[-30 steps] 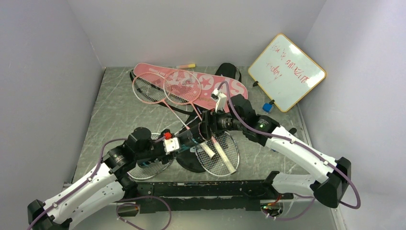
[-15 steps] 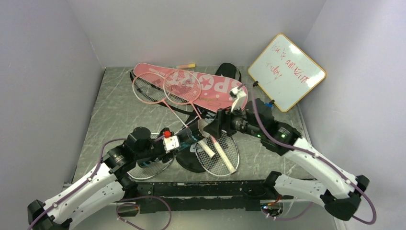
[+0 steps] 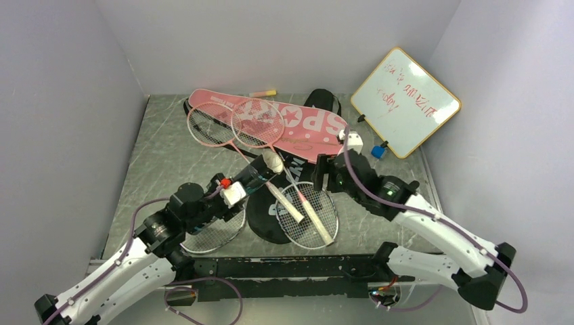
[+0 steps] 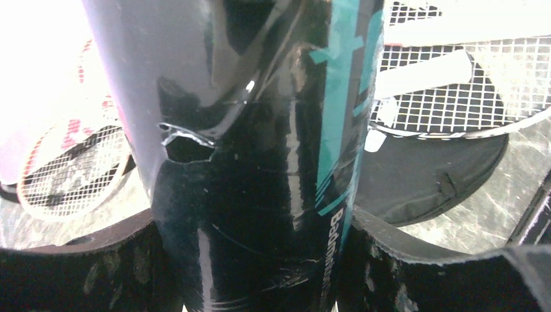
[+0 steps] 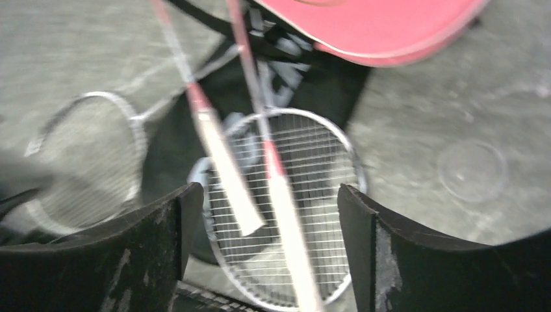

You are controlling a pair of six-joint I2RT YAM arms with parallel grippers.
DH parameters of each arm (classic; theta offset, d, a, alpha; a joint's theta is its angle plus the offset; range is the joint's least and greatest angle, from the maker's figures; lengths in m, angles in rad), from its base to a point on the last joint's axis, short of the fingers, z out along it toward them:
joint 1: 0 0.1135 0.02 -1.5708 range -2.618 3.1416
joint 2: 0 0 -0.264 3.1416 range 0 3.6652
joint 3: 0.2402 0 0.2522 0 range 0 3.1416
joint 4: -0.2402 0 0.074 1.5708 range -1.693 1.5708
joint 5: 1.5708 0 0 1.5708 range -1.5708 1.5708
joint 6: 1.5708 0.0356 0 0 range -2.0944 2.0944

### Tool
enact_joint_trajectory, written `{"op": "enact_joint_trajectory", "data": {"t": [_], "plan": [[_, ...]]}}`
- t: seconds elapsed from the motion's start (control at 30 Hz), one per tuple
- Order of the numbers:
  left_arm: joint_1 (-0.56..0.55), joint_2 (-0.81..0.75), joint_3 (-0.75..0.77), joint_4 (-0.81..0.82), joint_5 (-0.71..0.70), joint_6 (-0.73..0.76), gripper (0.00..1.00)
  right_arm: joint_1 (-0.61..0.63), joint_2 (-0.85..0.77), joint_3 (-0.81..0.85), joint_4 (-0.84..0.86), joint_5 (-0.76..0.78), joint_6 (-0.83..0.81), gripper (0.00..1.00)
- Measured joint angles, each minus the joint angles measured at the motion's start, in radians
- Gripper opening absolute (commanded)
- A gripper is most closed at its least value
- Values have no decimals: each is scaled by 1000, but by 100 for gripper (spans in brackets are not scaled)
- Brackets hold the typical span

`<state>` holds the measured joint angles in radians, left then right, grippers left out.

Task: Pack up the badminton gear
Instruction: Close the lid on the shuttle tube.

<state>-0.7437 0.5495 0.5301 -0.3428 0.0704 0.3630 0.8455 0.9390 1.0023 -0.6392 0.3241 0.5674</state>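
My left gripper [image 3: 245,184] [image 4: 253,260] is shut on the dark tube [image 3: 256,176] [image 4: 260,149], held tilted above the black cover [image 3: 271,223] [image 4: 429,182]. A white shuttlecock [image 3: 273,161] sits at the tube's far mouth. To the right, my right gripper [image 3: 322,177] [image 5: 269,240] hangs open and empty over a white-framed racket [image 3: 308,215] [image 5: 286,214]. A second white-framed racket [image 3: 218,233] [image 5: 91,156] lies under the left arm. Two pink-framed rackets [image 3: 257,123] rest on the pink cover [image 3: 304,125] [image 5: 377,26] at the back.
A wood-framed whiteboard [image 3: 405,101] leans against the right wall, with a small blue object [image 3: 379,152] at its foot. A pink-yellow marker [image 3: 262,93] lies by the back wall. A clear round disc [image 5: 472,170] lies on the table right of the rackets.
My right gripper has drawn back to the right, away from the tube's mouth. The left arm has swung the tube up and toward the back, with the shuttlecock now showing at its end.
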Motion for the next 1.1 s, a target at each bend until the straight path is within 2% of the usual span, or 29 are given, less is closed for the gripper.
{"op": "enact_joint_trajectory", "data": {"t": [0.13, 0.23, 0.33, 0.5, 0.67, 0.8, 1.0, 1.1], "plan": [[4, -24, 0, 1, -27, -3, 35, -12, 86, -67, -46, 143, 56, 69], [5, -20, 0, 2, -24, -3, 34, -58, 173, -101, -50, 191, 77, 63], [5, -6, 0, 2, -19, -3, 35, -164, 238, -144, -16, 187, 79, 56], [5, 4, 0, 1, -10, -2, 36, -312, 301, -200, 51, 194, 79, 56], [5, 3, 0, 2, 4, -2, 35, -352, 412, -201, 134, 220, 80, 54], [5, 4, 0, 2, 13, -2, 35, -386, 490, -211, 193, 216, 80, 48], [5, 4, 0, 2, 21, -2, 36, -438, 514, -246, 246, 189, 80, 38], [5, 4, 0, 2, 23, -2, 36, -448, 515, -253, 268, 171, 82, 37]]}}
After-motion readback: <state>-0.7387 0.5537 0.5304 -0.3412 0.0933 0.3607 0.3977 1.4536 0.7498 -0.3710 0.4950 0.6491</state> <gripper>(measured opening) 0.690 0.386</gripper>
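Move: The clear round lid lies on the table about 18 cm to the right of the right gripper, 8 cm farther out and some 23 cm below. The white racket head is about 20 cm to the left of the lid and 12 cm nearer; the pink bag's round end is 10 cm left of it and 14 cm beyond, the blue holder 8 cm right of it and 7 cm nearer. From the left gripper the lid is roughly 43 cm right, 13 cm ahead. Drop the empty right gripper about 20 cm towards the clear lid, swinging it some 14 cm to the right and 8 cm forward on the way down. Turn the wrist clockwise about 35 degrees and tip the fingers further down, narrowing them to around half their starting gap, and ease off just above the table at the lid's left edge. Keep the left gripper's hold on the shuttle tube, nearly still. ##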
